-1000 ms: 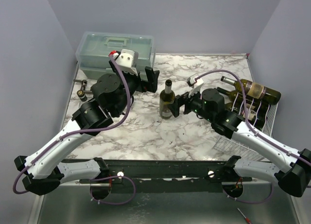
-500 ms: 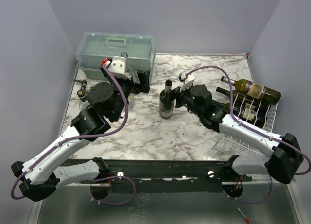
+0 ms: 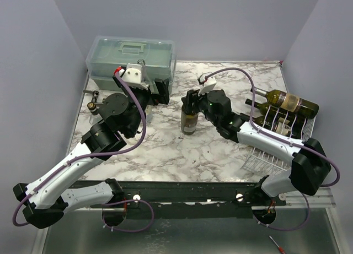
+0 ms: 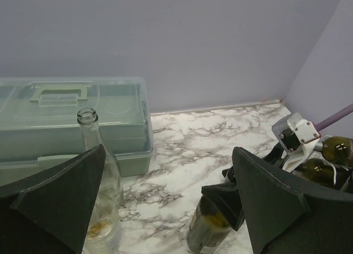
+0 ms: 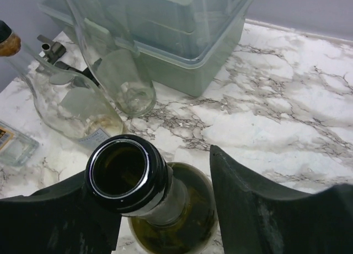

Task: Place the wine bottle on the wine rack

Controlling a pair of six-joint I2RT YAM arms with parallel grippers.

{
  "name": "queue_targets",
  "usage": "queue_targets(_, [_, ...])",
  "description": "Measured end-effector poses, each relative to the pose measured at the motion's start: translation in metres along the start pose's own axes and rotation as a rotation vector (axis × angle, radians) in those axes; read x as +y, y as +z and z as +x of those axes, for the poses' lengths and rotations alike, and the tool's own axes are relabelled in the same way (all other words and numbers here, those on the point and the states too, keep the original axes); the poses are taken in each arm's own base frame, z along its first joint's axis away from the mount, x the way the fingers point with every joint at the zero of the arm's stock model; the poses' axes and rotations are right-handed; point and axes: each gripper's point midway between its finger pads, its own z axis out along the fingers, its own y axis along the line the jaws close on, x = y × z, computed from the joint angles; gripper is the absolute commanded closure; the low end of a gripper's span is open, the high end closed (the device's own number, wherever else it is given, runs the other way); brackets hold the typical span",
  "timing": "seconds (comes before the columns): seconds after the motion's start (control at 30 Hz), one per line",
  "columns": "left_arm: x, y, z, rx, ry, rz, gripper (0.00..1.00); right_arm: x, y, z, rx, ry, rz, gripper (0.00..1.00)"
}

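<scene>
A dark green wine bottle (image 3: 189, 120) stands upright mid-table, its open mouth (image 5: 127, 174) close below the right wrist camera. My right gripper (image 3: 191, 96) straddles its neck. The left finger lies against the neck, while a gap shows between the neck and the right finger (image 5: 248, 204), so the right gripper (image 5: 165, 182) is open. My left gripper (image 3: 160, 92) hovers left of the bottle, wide open and empty. In the left wrist view the left gripper (image 4: 168, 210) frames the bottle (image 4: 207, 232). The white wire wine rack (image 3: 270, 157) sits at the right.
Dark bottles (image 3: 289, 102) lie on the rack. A translucent grey-green toolbox (image 3: 129, 55) stands at the back left. Clear glass bottles (image 5: 118, 66) stand and lie in front of it; one (image 4: 94, 149) is close to my left finger. A corked bottle neck (image 3: 92, 106) shows at far left.
My right gripper has slid left and forward onto the bottle's neck, and its jaws have narrowed. The left arm pulled back left earlier and now holds still.
</scene>
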Motion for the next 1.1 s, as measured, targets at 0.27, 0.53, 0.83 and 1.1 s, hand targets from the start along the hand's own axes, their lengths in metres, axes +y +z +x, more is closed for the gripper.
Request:
queue_targets(0.27, [0.003,0.001,0.001,0.0,0.001,-0.01,0.01,0.0,0.008,0.003,-0.003,0.003,0.005,0.94])
queue_targets(0.53, [0.002,0.003,0.003,0.005,0.002,-0.013,0.01,0.001,0.001,0.003,0.111,-0.15,-0.021,0.99])
queue_targets(0.83, [0.008,0.004,0.004,0.004,0.003,-0.044,0.01,0.008,-0.038,-0.044,0.294,-0.357,-0.118,0.99])
queue_targets(1.1, [0.021,0.004,0.004,-0.002,0.007,-0.113,0.01,-0.001,-0.057,-0.014,0.555,-0.425,-0.127,0.99])
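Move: The wine bottle stands upright with its neck already between the right gripper's open fingers. Its middle is about 1 cm ahead, 1 cm left and 10 cm below. The corked clear bottle is some 20 cm left and 4 cm farther out, the tall clear bottle about 18 cm left and 12 cm out; the wine rack lies roughly 37 cm right and 3 cm back. From the left hand the wine bottle is about 9 cm ahead, 12 cm right and 30 cm down. Finish closing the right gripper on the wine bottle's neck, then lift it about 6 cm while drawing back and to the right, away from the clear bottles, and sink most of that height again. Meanwhile roll the wrist some 35 degrees so the bottle's base swings right towards the rack, with a smaller tip down and counter-clockwise turn. Keep the grip. ##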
